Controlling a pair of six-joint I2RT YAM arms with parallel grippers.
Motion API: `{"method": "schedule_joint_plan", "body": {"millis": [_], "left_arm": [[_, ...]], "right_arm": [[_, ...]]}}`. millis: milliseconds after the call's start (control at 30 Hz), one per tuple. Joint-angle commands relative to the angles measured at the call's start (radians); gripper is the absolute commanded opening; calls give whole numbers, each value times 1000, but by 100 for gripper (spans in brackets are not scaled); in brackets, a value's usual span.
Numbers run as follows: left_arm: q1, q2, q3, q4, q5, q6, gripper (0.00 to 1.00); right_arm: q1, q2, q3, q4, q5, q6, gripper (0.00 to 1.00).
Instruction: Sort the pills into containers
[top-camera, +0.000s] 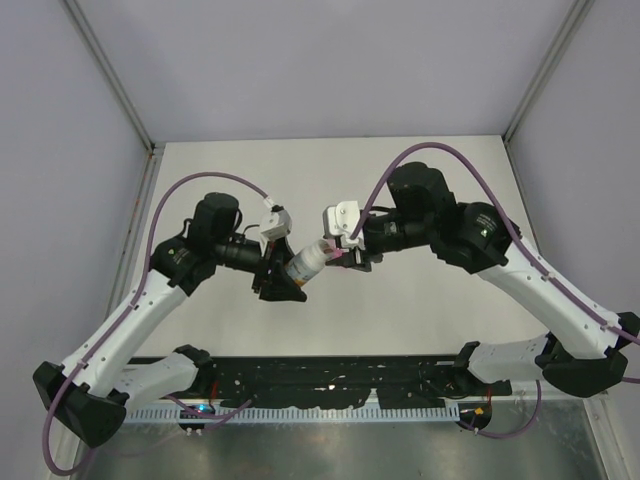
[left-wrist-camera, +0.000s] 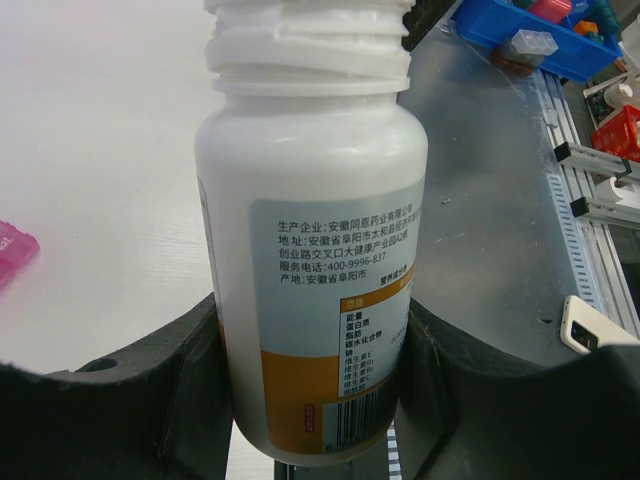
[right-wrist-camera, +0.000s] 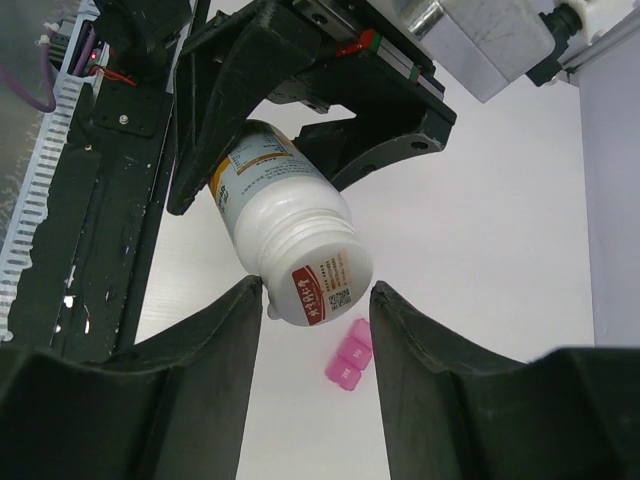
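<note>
A white pill bottle (top-camera: 305, 264) with an orange-and-grey label hangs tilted above the table, cap toward the right arm. My left gripper (left-wrist-camera: 312, 330) is shut on the bottle's body (left-wrist-camera: 310, 230), one finger on each side. My right gripper (right-wrist-camera: 316, 288) is closing around the white cap (right-wrist-camera: 322, 285), and both fingers have yet to meet its sides. The containers, a pink strip of joined square compartments (right-wrist-camera: 348, 361), lie on the white table just under the cap, and show at the left edge of the left wrist view (left-wrist-camera: 12, 250). No pills are in view.
A grey metal bench (left-wrist-camera: 490, 200) runs along the table's near side, with a blue parts bin (left-wrist-camera: 540, 40) and a red item (left-wrist-camera: 620, 130) beyond it. The black base rail (right-wrist-camera: 100, 200) lies to the left in the right wrist view. Enclosure walls ring the table (top-camera: 330, 170).
</note>
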Motion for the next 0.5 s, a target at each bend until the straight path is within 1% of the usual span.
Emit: {"method": "schedule_joint_plan", "body": {"millis": [0, 100, 167, 300, 367, 467], "left_arm": [[0, -30, -7, 48, 37, -14, 0], [0, -39, -18, 50, 36, -10, 0], [-3, -47, -25, 50, 33, 7, 0], [-7, -56, -41, 48, 17, 29, 0], [-10, -53, -39, 33, 7, 50, 0], [-15, -48, -38, 13, -4, 69, 0]], "right_arm": [[13, 13, 55, 11, 4, -8, 50], [13, 14, 59, 6, 13, -12, 44], [13, 16, 65, -4, 17, -21, 37], [13, 14, 76, -15, 25, -27, 27], [14, 17, 84, -21, 31, -30, 24], [13, 19, 90, -20, 48, -30, 24]]}}
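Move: The bottle's cap sits just beyond the right fingertips, about 2 cm to the left of the right hand point and 1 cm below it. The pink pill pack lies on the table some 27 cm below that hand, about 4 cm ahead and 1 cm to its right. From the left hand, which already grips the bottle's lower end, the cap is roughly 5 cm to the right, 3 cm ahead and 5 cm higher. The cap's near rim is taken by the right fingertips, which close from about half open to a quarter, pinching at the edge while that hand stays nearly in place, ending about half a centimetre farther back. The left hand keeps its grip on the bottle, holding it slanted up towards the right fingers and sinking only about half a centimetre. ##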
